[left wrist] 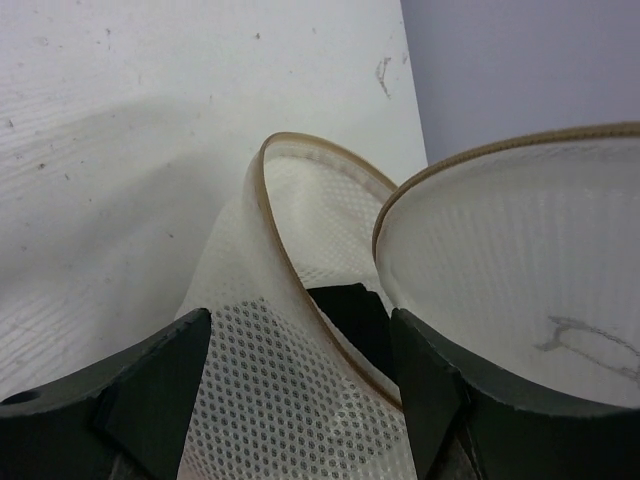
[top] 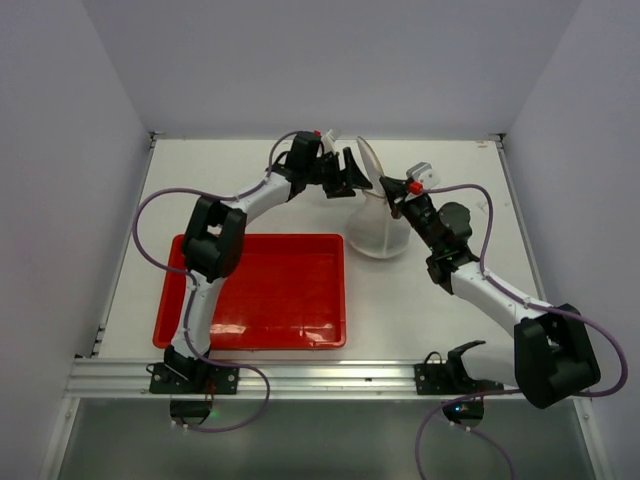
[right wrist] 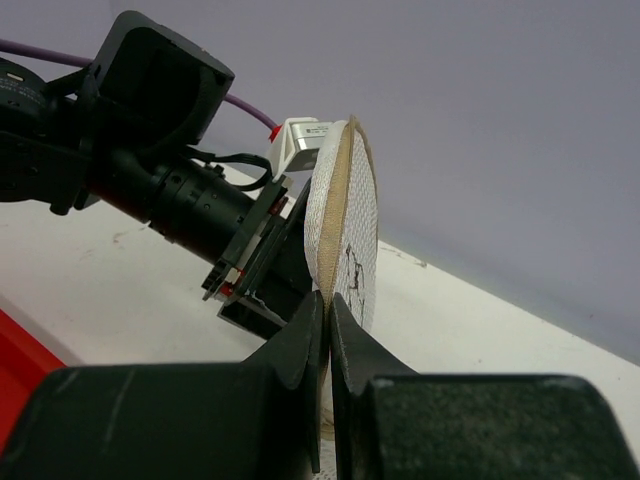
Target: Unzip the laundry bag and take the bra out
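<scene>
The laundry bag (top: 378, 235), a whitish mesh pouch with a tan rim, stands unzipped at the back of the table. Its two halves are spread apart. My right gripper (right wrist: 328, 300) is shut on the tan rim of the raised half (right wrist: 345, 200), which carries a small dark mark. In the gap between the halves a patch of the black bra (left wrist: 355, 315) shows. My left gripper (left wrist: 300, 320) is open at that gap, with the lower mesh half (left wrist: 290, 410) between its fingers and the raised half (left wrist: 520, 250) to its right. In the top view the left gripper (top: 352, 172) faces the right gripper (top: 392, 190).
A red rectangular tray (top: 260, 290) lies to the left of the bag, under the left arm's elbow. White walls close the table at the back and on both sides. The left arm (right wrist: 150, 150) fills the left of the right wrist view.
</scene>
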Controlling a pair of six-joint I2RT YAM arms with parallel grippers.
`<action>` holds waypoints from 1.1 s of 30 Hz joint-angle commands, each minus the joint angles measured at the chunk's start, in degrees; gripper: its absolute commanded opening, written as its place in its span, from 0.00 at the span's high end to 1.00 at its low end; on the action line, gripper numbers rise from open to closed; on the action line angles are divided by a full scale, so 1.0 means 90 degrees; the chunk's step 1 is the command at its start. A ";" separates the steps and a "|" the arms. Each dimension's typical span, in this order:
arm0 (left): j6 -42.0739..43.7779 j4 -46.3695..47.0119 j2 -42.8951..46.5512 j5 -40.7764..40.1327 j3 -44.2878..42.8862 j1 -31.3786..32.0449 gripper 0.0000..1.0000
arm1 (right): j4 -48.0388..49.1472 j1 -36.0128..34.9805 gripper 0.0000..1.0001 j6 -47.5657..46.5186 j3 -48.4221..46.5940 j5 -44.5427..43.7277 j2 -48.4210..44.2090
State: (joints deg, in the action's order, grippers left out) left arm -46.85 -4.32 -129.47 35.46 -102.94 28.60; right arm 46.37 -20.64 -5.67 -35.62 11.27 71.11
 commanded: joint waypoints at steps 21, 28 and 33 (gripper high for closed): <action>-0.1015 0.2185 0.0439 0.0572 0.1024 -0.0102 1.00 | 0.0668 -0.0001 1.00 0.0230 0.0070 -0.0157 0.0029; -0.2078 0.4501 0.1445 -0.0141 0.2871 -0.0024 1.00 | 0.1281 -0.0001 1.00 0.0813 0.0450 -0.2335 -0.0098; -0.2401 0.5419 0.1593 -0.0444 0.3243 0.0259 1.00 | 0.1868 -0.0001 1.00 0.1342 0.0783 -0.3301 -0.0157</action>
State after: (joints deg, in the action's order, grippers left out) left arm -64.69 31.59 -118.83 34.02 -74.76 29.34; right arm 53.89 -20.69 2.07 -29.47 -8.97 71.88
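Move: The bag's rim already runs between the left hand's open fingers, about 1 cm to their right and level with them. From that hand the bag body is centred roughly 9 cm back, 5 cm right and 8 cm below, and the black bra shows in the mouth about 4 cm back, 5 cm right and 4 cm below. The right hand holds the lid's edge; from it the lid's middle is some 5 cm ahead, 3 cm left and 4 cm up, and the rim section about 8 cm ahead, 4 cm left and 13 cm below. Fingers of the left hand shut on the bag's rim, the hand all but staying in place, and then draw it about 3.5 cm back and a little left, dipping slightly before rising, with a roll of some 10 degrees. The right hand, still pinching the lid's edge, then pulls it about 6 cm right and 2 cm down, swinging clockwise by roughly 20 degrees, away from the left hand. ##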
